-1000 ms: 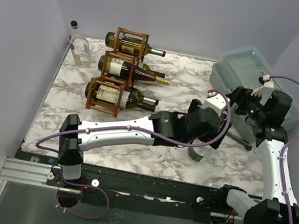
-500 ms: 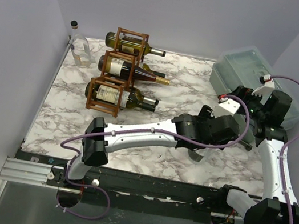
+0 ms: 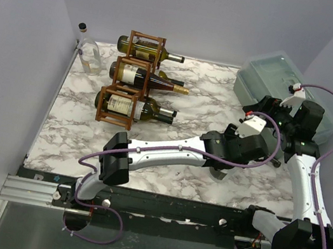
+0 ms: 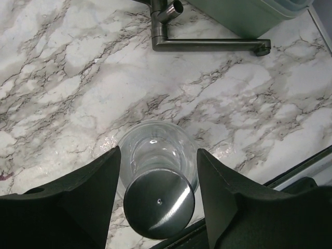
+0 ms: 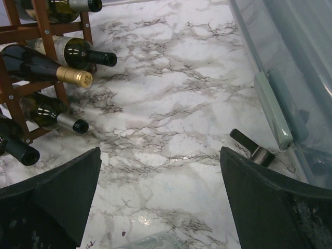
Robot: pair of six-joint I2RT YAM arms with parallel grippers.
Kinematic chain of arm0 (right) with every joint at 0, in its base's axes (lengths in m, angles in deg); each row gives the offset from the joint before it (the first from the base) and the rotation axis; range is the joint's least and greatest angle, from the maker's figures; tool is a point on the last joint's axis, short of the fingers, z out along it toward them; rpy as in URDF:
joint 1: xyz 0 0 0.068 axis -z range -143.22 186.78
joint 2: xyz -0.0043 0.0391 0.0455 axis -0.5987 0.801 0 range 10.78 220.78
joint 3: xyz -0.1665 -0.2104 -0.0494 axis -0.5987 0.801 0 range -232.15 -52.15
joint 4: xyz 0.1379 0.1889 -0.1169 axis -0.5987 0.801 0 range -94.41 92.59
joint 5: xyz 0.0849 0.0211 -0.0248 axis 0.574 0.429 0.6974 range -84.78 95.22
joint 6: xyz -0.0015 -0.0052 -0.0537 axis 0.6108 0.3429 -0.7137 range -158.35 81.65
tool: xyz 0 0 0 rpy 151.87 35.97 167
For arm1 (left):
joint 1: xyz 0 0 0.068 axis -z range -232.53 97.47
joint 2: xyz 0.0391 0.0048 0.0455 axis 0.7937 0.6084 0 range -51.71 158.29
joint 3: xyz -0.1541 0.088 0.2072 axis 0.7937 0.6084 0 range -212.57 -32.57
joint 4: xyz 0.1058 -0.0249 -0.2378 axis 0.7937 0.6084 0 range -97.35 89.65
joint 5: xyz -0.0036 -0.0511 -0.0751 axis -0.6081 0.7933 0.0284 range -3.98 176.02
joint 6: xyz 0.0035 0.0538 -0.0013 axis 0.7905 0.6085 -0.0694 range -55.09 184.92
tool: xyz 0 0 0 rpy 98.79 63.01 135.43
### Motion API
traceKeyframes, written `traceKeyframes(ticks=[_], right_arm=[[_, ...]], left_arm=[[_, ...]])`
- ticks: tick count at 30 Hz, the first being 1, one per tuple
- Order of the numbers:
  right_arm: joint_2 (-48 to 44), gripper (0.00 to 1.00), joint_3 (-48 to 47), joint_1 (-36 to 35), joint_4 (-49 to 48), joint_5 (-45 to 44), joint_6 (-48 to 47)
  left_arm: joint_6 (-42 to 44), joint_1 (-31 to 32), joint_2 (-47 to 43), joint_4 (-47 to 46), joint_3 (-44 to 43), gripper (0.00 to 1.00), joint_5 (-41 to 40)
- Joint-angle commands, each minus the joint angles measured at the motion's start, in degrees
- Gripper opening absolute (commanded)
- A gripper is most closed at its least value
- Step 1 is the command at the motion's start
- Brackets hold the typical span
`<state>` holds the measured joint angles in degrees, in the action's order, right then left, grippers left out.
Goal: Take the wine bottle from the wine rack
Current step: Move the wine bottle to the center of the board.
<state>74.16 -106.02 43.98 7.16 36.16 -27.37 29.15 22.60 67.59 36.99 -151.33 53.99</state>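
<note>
The wine rack [image 3: 128,85] stands at the back left, a reddish-brown frame with five wine bottles lying in it. Its middle bottle [image 3: 151,82] has a gold-foiled neck. The right wrist view shows the rack [image 5: 46,39] and the necks pointing right. My left gripper [image 4: 158,150] hangs far from the rack, over a clear glass vessel [image 4: 155,142] with a steel cap [image 4: 158,205]. Its jaws flank the vessel with a gap to the cap. My right gripper [image 5: 161,150] is wide open above bare marble.
A grey-green plastic bin [image 3: 283,87] sits at the back right, with a dark metal bar [image 4: 207,44] lying in front of it. A clear bottle with a black cap [image 3: 87,52] stands in the back left corner. The table's front edge runs close by the glass vessel.
My left arm has lowered its gripper, and its wrist now sits over the glass vessel. The right arm has not moved.
</note>
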Motion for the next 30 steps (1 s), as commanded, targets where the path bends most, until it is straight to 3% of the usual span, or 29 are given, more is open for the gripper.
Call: traceKeyframes(ticks=[1, 12, 23, 28, 30], right_arm=[[0.3, 1.00, 0.7, 0.2, -1.7, -0.4, 0.4], [0.2, 1.00, 0.7, 0.2, -1.5, -0.4, 0.1], [0.0, 1.00, 0.7, 0.1, -1.6, -0.2, 0.0], [0.1, 1.00, 0.7, 0.1, -1.6, -0.2, -0.1], [0.0, 1.00, 0.8, 0.2, -1.5, -0.2, -0.1]], left_arm=[[-1.2, 0.3, 1.8, 1.4, -2.3, 0.61, -2.6], [-1.4, 0.4, 2.1, 1.8, -2.0, 0.51, -4.3], [-1.5, 0.5, 2.5, 2.2, -1.8, 0.50, -5.4], [-1.2, 0.5, 2.7, 2.2, -2.0, 0.42, -5.4], [-0.9, 0.5, 2.6, 2.2, -1.9, 0.28, -5.1]])
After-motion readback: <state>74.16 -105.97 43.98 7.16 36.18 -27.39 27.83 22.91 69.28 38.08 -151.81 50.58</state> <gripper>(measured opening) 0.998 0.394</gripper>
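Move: The wine bottle, the clear one with the black cap, stands upright between the left hand's open fingers, its cap and neck at the tips and its middle about 9 cm below, about 1 cm back. The metal faucet lies some 14 cm ahead and 13 cm right on the table; the green box stands beyond it, about 26 cm ahead and 20 cm right. From the right hand the bottle is roughly 15 cm back, 12 cm left, 13 cm lower. Closing around the top of the standing bottle, the left hand first sinks about 1 cm over the neck, then all but stays in place, easing forward by about half a centimetre. Its fingers narrow from well over half open to about two fifths, coming in on both sides of the neck by the cap and beginning to pinch it as the gripper's effort rises at the end. ##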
